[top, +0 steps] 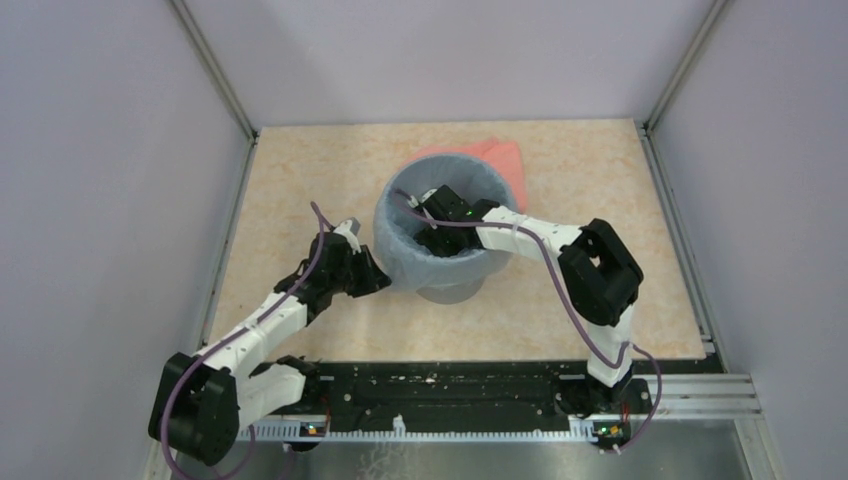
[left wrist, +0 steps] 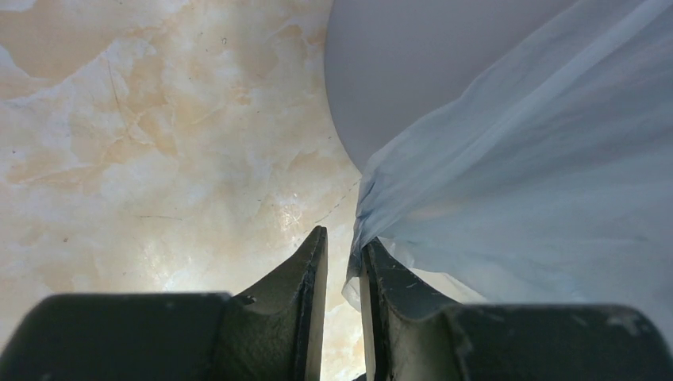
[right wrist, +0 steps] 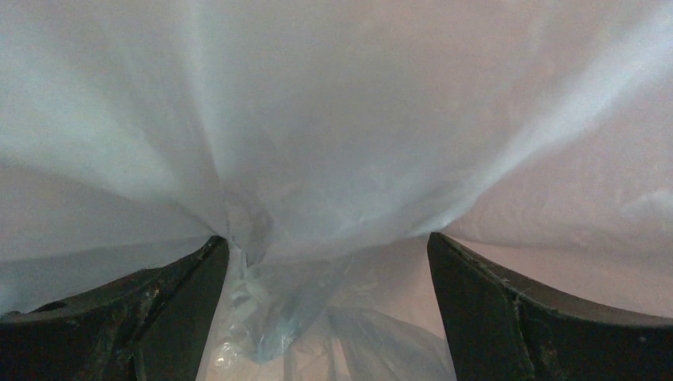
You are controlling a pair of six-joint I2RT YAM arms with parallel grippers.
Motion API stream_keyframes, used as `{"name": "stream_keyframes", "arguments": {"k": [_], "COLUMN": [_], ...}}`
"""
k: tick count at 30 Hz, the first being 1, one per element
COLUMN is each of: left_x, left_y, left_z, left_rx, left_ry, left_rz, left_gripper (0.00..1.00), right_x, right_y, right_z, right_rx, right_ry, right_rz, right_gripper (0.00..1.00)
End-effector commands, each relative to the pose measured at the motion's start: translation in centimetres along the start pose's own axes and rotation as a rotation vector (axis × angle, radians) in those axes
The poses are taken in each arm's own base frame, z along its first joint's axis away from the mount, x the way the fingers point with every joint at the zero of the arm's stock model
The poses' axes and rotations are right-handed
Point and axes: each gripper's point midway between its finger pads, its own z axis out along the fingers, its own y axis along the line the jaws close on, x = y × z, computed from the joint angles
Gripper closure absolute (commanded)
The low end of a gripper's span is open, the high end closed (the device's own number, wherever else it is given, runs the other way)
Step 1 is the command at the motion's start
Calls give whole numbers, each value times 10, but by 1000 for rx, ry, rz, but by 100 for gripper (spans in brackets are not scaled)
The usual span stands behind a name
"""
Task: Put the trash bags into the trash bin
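The grey trash bin [top: 452, 291] stands mid-table with the pale-blue trash bag [top: 400, 252] lining it and folded down over its rim and outer wall. My right gripper [top: 438, 238] reaches down inside the bin. In the right wrist view it [right wrist: 327, 242] is open wide, with bag film [right wrist: 333, 119] stretched across ahead and bunched by its left finger. My left gripper [top: 374, 272] sits low at the bin's left side. Its jaws [left wrist: 343, 238] stand a narrow gap apart with table showing between them. The bag's hanging edge [left wrist: 540, 175] brushes the right fingertip, below the bin wall [left wrist: 413, 71].
A salmon-pink folded piece [top: 492, 155] lies flat behind the bin, partly hidden by it. Grey walls with metal corner posts enclose the marbled tabletop [top: 300, 170] on three sides. The black rail [top: 450, 395] carrying both arm bases runs along the near edge.
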Motion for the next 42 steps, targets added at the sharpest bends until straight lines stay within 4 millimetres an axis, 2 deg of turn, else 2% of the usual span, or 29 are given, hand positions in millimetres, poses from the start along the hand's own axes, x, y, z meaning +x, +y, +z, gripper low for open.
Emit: {"name": "stream_keyframes", "arguments": {"k": [1, 9, 17, 23, 29, 35, 39, 42], "left_x": [-3, -6, -15, -22, -21, -23, -26, -26], "left_y": [-10, -14, -21, -28, -25, -22, -24, -28], "left_z": [-6, -14, -23, -32, -36, -49, -57, -61], "left_rx": [35, 44, 49, 52, 37, 10, 9, 29], "left_ry": [-10, -24, -49, -65, -68, -96, -113, -118], "left_rz": [5, 12, 23, 35, 35, 57, 62, 66], "left_gripper": [73, 71, 62, 60, 57, 51, 51, 50], "right_x": [9, 6, 14, 19, 21, 22, 17, 7], "right_y": [-8, -9, -9, -1, -3, -7, -4, -3], "right_z": [18, 19, 24, 22, 24, 28, 26, 17], "right_rx": [11, 3, -5, -40, -35, -18, -34, -39], "right_ry": [65, 74, 106, 106, 100, 108, 93, 63], "right_rz": [0, -29, -55, -99, -139, -157, -152, -141], "right_gripper": [5, 5, 6, 6, 7, 7, 8, 7]}}
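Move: The blue trash bag's hanging corner is right at the left fingers, about 1 cm ahead, 1 cm right and level. The bin wearing that bag stands roughly 6 cm ahead of this hand and 10 cm right, its middle some 4 cm higher. The right hand is down inside the bin, whose middle is level with it fore and aft, about 3 cm right and 6 cm above. The pink bag lies some 22 cm ahead of that hand, 7 cm right, 5 cm below. The blue bag's corner comes free of the left fingers as they open from about a quarter to half, the hand rising some 5 cm and easing back and left about 2 cm away from the bin. Inside the bin the wide-open right hand keeps against the bag's folds, sinking about 1 cm and turning slightly counter-clockwise. ##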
